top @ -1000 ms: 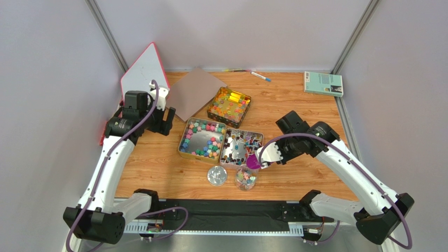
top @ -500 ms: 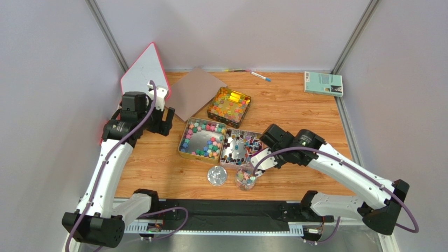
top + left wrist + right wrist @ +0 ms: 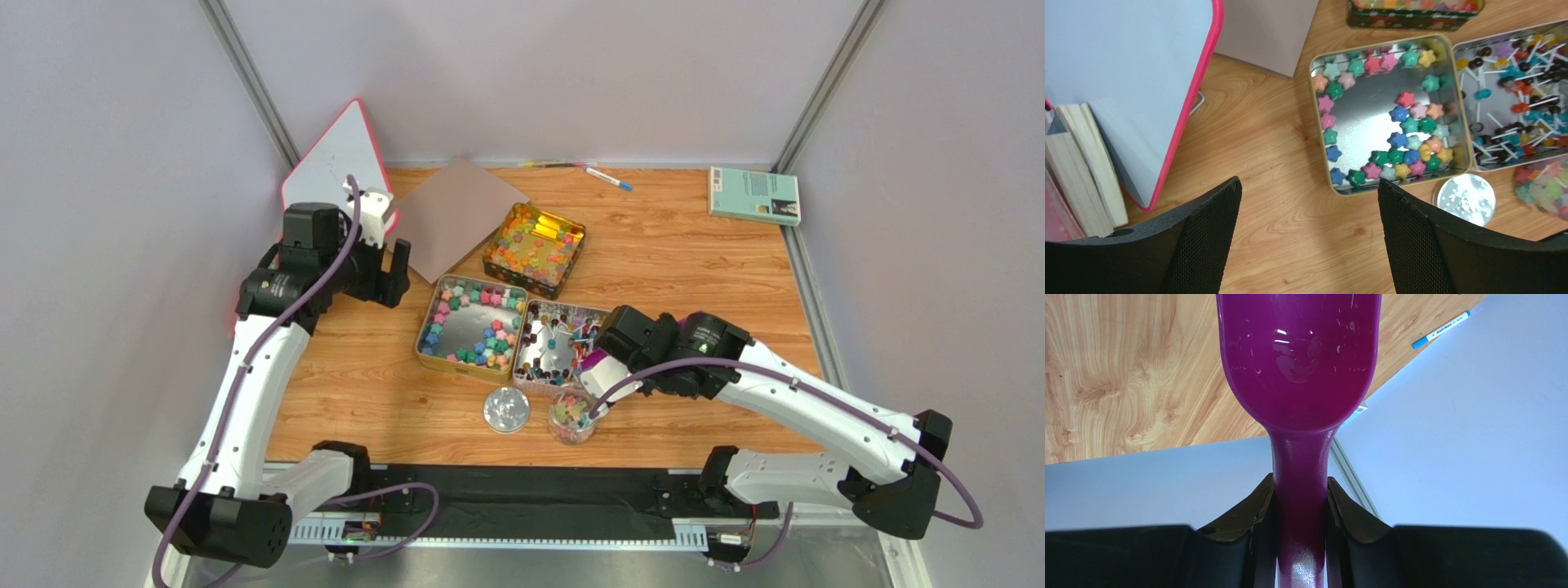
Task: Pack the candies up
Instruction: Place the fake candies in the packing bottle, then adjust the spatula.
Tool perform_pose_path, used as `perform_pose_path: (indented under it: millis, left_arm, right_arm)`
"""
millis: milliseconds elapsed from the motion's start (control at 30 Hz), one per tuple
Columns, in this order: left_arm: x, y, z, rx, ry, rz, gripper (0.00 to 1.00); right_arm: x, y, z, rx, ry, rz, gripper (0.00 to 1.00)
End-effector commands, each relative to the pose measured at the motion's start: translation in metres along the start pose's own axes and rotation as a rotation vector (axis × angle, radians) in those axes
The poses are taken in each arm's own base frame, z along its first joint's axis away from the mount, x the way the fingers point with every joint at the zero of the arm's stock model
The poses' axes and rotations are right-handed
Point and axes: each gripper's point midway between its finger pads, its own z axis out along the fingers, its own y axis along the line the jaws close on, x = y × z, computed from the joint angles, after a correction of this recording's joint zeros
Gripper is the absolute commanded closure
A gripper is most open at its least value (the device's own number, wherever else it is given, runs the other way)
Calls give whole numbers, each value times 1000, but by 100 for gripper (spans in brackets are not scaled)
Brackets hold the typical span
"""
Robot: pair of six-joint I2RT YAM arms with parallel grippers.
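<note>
Three open tins hold the candies: pastel stars (image 3: 472, 325) (image 3: 1389, 122), stick sweets (image 3: 562, 341) (image 3: 1517, 92), and glossy orange-yellow pieces (image 3: 534, 249). In front of them stands a small clear jar (image 3: 572, 417) (image 3: 1545, 187) with mixed candies in it. My right gripper (image 3: 599, 368) (image 3: 1300, 484) is shut on the handle of the purple scoop (image 3: 1300, 355), which hangs just above the jar. No candy shows on the scoop. My left gripper (image 3: 393, 263) (image 3: 1309, 184) hangs open and empty over bare wood, left of the star tin.
The jar's round lid (image 3: 505, 410) (image 3: 1465, 193) lies left of the jar. A pink-rimmed whiteboard (image 3: 334, 165) and books (image 3: 1082, 165) stand at the far left, beside a brown card (image 3: 454, 214). A teal book (image 3: 753, 194) and a pen (image 3: 608, 179) lie at the back.
My right arm has turned and risen slightly, keeping the purple scoop over the jar. The left gripper has shifted slightly back.
</note>
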Motion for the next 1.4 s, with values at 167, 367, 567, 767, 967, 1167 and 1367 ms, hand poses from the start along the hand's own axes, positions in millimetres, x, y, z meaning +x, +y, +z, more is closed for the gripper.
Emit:
perform_pose_path:
  millis: [167,367,567,767,967,1167,1367]
  left_arm:
    - [-64,-114,-33,683,-84,-140,48]
    - [-66,-136,-28,796,-54,-106,100]
    - [-61,-149,-22,845,-23,-83,100]
    - [-55,-151,-10,835,10,-85,100]
    - [-54,-144,10,794,22,-75,100]
    - [-59,-143,33,796,49,-87,100]
    - [-66,-142,34,786,36,-91,100]
  right_arm:
    - [-19,-40,-44,75,-248,354,100]
    - [-58,-78,-13,61,-353,518,100]
    - [-74,-141,-2,94,-393,627,100]
    - [-78,-178,-12,116,-436,653,100]
    - [-81,-185,-47,171,-545,617,100]
    - [-88,-177,-97,242,-742,540,100]
    - [-88,-187,-98,256,-743,539,100]
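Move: The purple scoop, gripped in the right hand, has its bowl some 12 cm back, 40 cm right and 4 cm below the empty, open left hand. It is bound for the star-candy tin, about 18 cm ahead, 37 left and 18 below the right hand; the lollipop tin is 12 ahead and 20 left, the packing bottle 4 back and 17 left. That star-candy tin is 6 ahead and 14 right of the left hand. The purple scoop is carried up and off to the left by the right hand, about 15 cm over and 9 higher, dipping on the way, while its wrist rolls some 45 degrees, left side up; a forward swing is partly drawn back. The left hand shuts its empty fingers and sweeps 16 cm right to meet the bowl, turning clockwise, its fingertips coming against the scoop's lip high over the star-candy tin. ##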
